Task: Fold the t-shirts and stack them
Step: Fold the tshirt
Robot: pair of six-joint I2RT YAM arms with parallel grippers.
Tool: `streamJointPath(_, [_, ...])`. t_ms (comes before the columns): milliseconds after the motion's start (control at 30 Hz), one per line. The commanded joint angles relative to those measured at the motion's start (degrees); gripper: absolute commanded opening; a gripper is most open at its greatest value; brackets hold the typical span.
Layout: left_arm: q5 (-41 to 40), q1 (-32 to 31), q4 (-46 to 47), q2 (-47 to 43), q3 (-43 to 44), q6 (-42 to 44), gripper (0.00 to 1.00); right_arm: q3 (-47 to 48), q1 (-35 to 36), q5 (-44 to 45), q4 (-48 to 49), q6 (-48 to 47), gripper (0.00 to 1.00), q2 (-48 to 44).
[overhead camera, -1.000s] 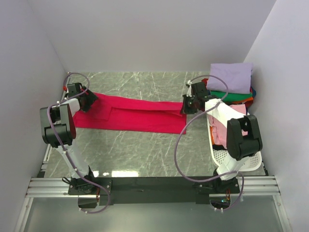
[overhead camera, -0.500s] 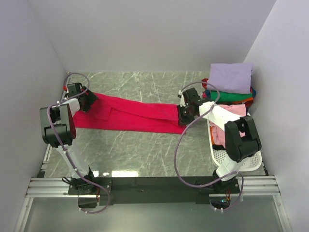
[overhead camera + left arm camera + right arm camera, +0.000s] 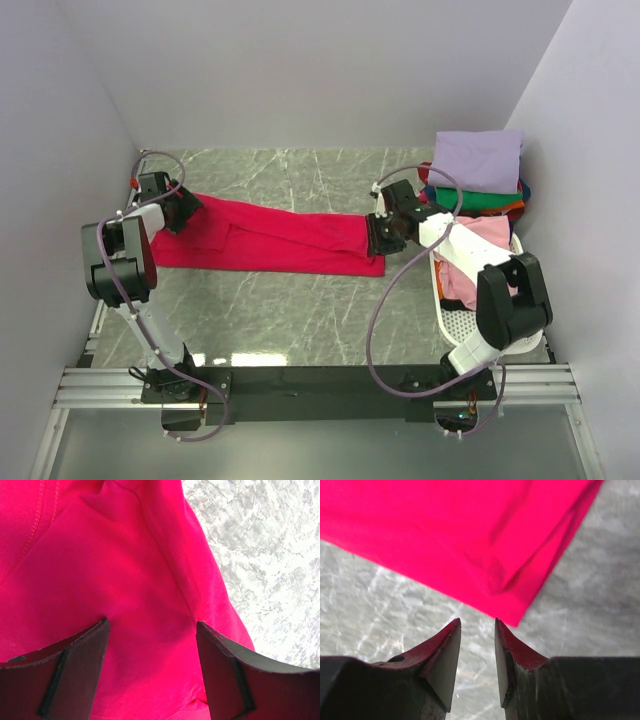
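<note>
The large crimson-red t-shirt point(image 3: 270, 240) lies on the marble table as a long folded strip running left to right. My left gripper point(image 3: 185, 212) stands open over its left end; in the left wrist view its gripper point(image 3: 151, 625) has wide-apart fingers with red cloth point(image 3: 100, 555) lying flat under them. My right gripper point(image 3: 378, 240) is at the strip's right end. In the right wrist view that gripper point(image 3: 477, 622) is open with nothing between its tips, and the shirt's corner point(image 3: 515, 615) lies just beyond them. Folded lavender point(image 3: 478, 160) and green point(image 3: 480, 197) t-shirts are stacked at the back right.
A white perforated basket point(image 3: 500, 335) stands at the right edge with a pink t-shirt point(image 3: 468, 280) in it. White walls close in the table on the left, back and right. Bare marble point(image 3: 280, 310) stretches in front of the red strip.
My right gripper has opened and let go of the red shirt's right end, which now lies flat on the table. The left arm has not moved.
</note>
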Motion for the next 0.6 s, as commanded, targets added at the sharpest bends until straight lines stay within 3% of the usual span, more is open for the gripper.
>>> streamJointPath(0, [-0.51, 0.38, -1.61, -2.01, -0.76, 1.13, 0.77, 3.72, 0.26, -1.49, 5.60, 0.63, 0.41, 3.81])
streamJointPath(300, [0.02, 0.38, -1.62, -1.65, -0.67, 1.31, 0.77, 7.95, 0.26, -2.02, 8.51, -3.32, 0.42, 12.69])
streamJointPath(567, [0.37, 0.38, -1.44, -1.04, -0.40, 1.48, 0.77, 6.46, 0.26, -3.86, 8.78, -6.22, 0.42, 13.94])
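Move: Just ahead of and below the right hand lies the loose near-right tip of the red t-shirt's folded-over top layer: about 5 cm ahead, 2 cm left and 7 cm down. The bottom layer's near-right corner sits roughly 2 cm ahead and 2 cm to the hand's right, just as low; the pink t-shirt in the basket is some 26 cm right and 3 cm ahead. From the left hand, that tip is about 47 cm right, 13 cm back and 3 cm lower. Reaching forward and a little left while sinking, the right hand swings in over the red t-shirt's right end, then drops nearly straight down at the top layer's loose tip; about 5 cm down and 4 cm forward in all. The fingers stay a bit under half open, still pointing steeply down, with the tip coming to lie roughly under their gap; whether they touch the cloth can't be seen. ##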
